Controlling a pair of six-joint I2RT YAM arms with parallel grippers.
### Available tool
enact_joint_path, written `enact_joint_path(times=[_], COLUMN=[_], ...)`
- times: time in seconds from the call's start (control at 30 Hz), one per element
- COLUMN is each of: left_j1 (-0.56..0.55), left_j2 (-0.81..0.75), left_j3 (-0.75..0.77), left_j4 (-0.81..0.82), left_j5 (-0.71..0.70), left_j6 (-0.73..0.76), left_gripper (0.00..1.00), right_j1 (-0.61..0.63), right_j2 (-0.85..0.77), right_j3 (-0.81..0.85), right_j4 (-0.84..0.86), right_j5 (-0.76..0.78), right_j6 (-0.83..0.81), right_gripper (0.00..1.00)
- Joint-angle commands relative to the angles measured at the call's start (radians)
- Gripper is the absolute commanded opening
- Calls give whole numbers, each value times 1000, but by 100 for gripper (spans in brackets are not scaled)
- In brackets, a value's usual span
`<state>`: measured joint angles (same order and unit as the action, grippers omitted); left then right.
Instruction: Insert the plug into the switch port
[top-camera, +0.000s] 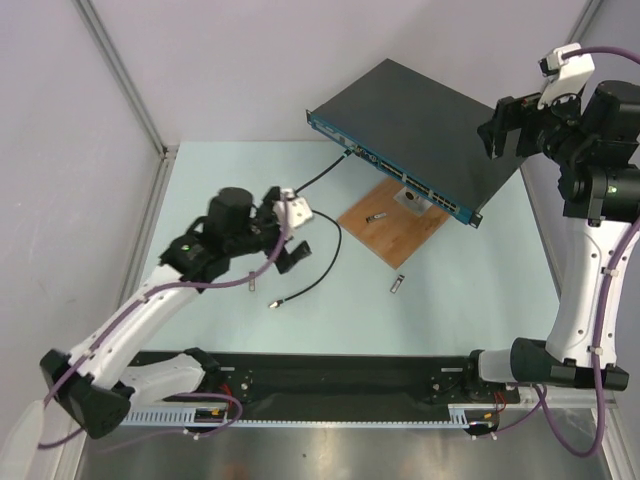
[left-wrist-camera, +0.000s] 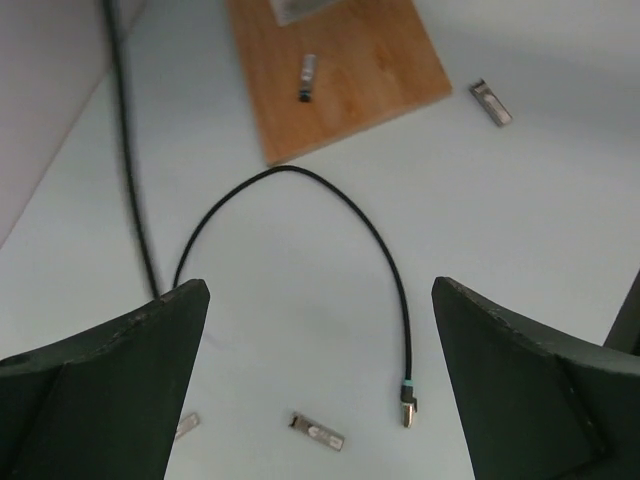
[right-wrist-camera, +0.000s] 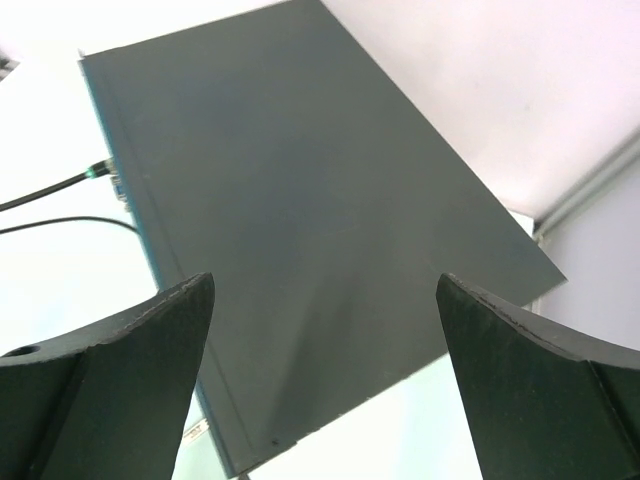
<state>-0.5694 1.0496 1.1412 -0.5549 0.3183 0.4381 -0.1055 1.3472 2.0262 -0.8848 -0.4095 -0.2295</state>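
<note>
The switch (top-camera: 420, 110) is a flat black box with a blue port face (top-camera: 400, 175), standing at the back of the table. A thin black cable (top-camera: 320, 250) runs from one of its ports and loops down to a free plug (top-camera: 275, 303) lying on the table. My left gripper (top-camera: 285, 250) hangs open above the cable loop. In the left wrist view the plug (left-wrist-camera: 408, 408) lies between my open fingers (left-wrist-camera: 120, 380), nearer the right one and untouched. My right gripper (top-camera: 498, 128) is open and empty above the switch's right end, looking down on its black top (right-wrist-camera: 300, 200).
A brown wooden board (top-camera: 393, 222) lies in front of the switch with a small metal module (top-camera: 378, 216) on it. More small metal modules lie loose on the table (top-camera: 397, 284), (left-wrist-camera: 318, 432). Walls stand at the left and back.
</note>
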Motion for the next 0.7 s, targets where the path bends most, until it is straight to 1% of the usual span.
enact_joint_path(times=[0.0, 0.07, 0.1, 0.17, 0.2, 0.23, 0.3, 0.33, 0.37, 0.4, 0.43, 0.47, 0.5, 0.53, 0.67], left_j1=[-105, -127, -144, -156, -170, -176, -188, -193, -198, -201, -201, -199, -199, -199, -198], left_j2=[61, 133, 157, 237, 263, 321, 386, 417, 485, 518, 550, 613, 637, 665, 750], left_j3=[-70, -109, -119, -149, -153, -159, -149, -127, -115, -97, -53, -32, -14, 18, 54], left_j4=[250, 346, 454, 550, 643, 685, 765, 785, 802, 817, 817, 816, 816, 811, 816], left_j5=[-31, -28, -31, -30, -30, -41, -50, -59, -91, -96, -96, -104, -104, -101, -85], left_j6=[76, 47, 4, -30, -45, -55, -73, -76, -81, -81, -82, -81, -79, -73, -15], left_gripper=[100, 100, 100, 100, 99, 98, 96, 92, 91, 89, 85, 83, 81, 80, 76], right_j1=[-39, -48, -56, -59, -63, -66, -69, -72, -74, -76, -77, -79, -79, -80, -85], right_j2=[12, 16, 20, 24, 32, 33, 40, 44, 46, 46, 49, 49, 50, 52, 50], right_j3=[17, 23, 25, 31, 34, 34, 32, 31, 28, 22, 19, 16, 14, 14, 5], right_j4=[15, 17, 18, 18, 18, 20, 17, 20, 21, 21, 23, 24, 23, 23, 15], right_j5=[-17, -23, -26, -28, -26, -25, -25, -25, -25, -25, -25, -23, -20, -17, -11], right_j6=[35, 45, 50, 50, 50, 50, 50, 53, 53, 55, 53, 52, 47, 44, 30], right_gripper=[100, 100, 100, 100, 100, 100, 100, 100, 100, 100, 100, 100, 100, 100, 100])
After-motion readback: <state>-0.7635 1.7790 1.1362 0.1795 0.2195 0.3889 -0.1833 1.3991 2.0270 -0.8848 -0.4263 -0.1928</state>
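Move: The small metal module on the wooden board, which I take for the plug, lies about 18 cm ahead of my left hand, 21 cm to its right and some 26 cm below. Beyond it, 4 cm farther out and 8 cm more to the right, is the metal bracket. The loose module on the table is level with my left hand, roughly 26 cm to its right. From my right hand the plug module lies about 9 cm ahead, 14 cm left and 46 cm down. My left hand sweeps about 16 cm right while sinking some 15 cm, and soon reaches forward as well, about 10 cm, coming down towards the module on the board. I hold the wrist's slant nearly steady and narrow the wide-open fingers to about three quarters, touching nothing yet. My right hand, open and empty, eases some 3 cm to the right and forward, sinking slightly. ##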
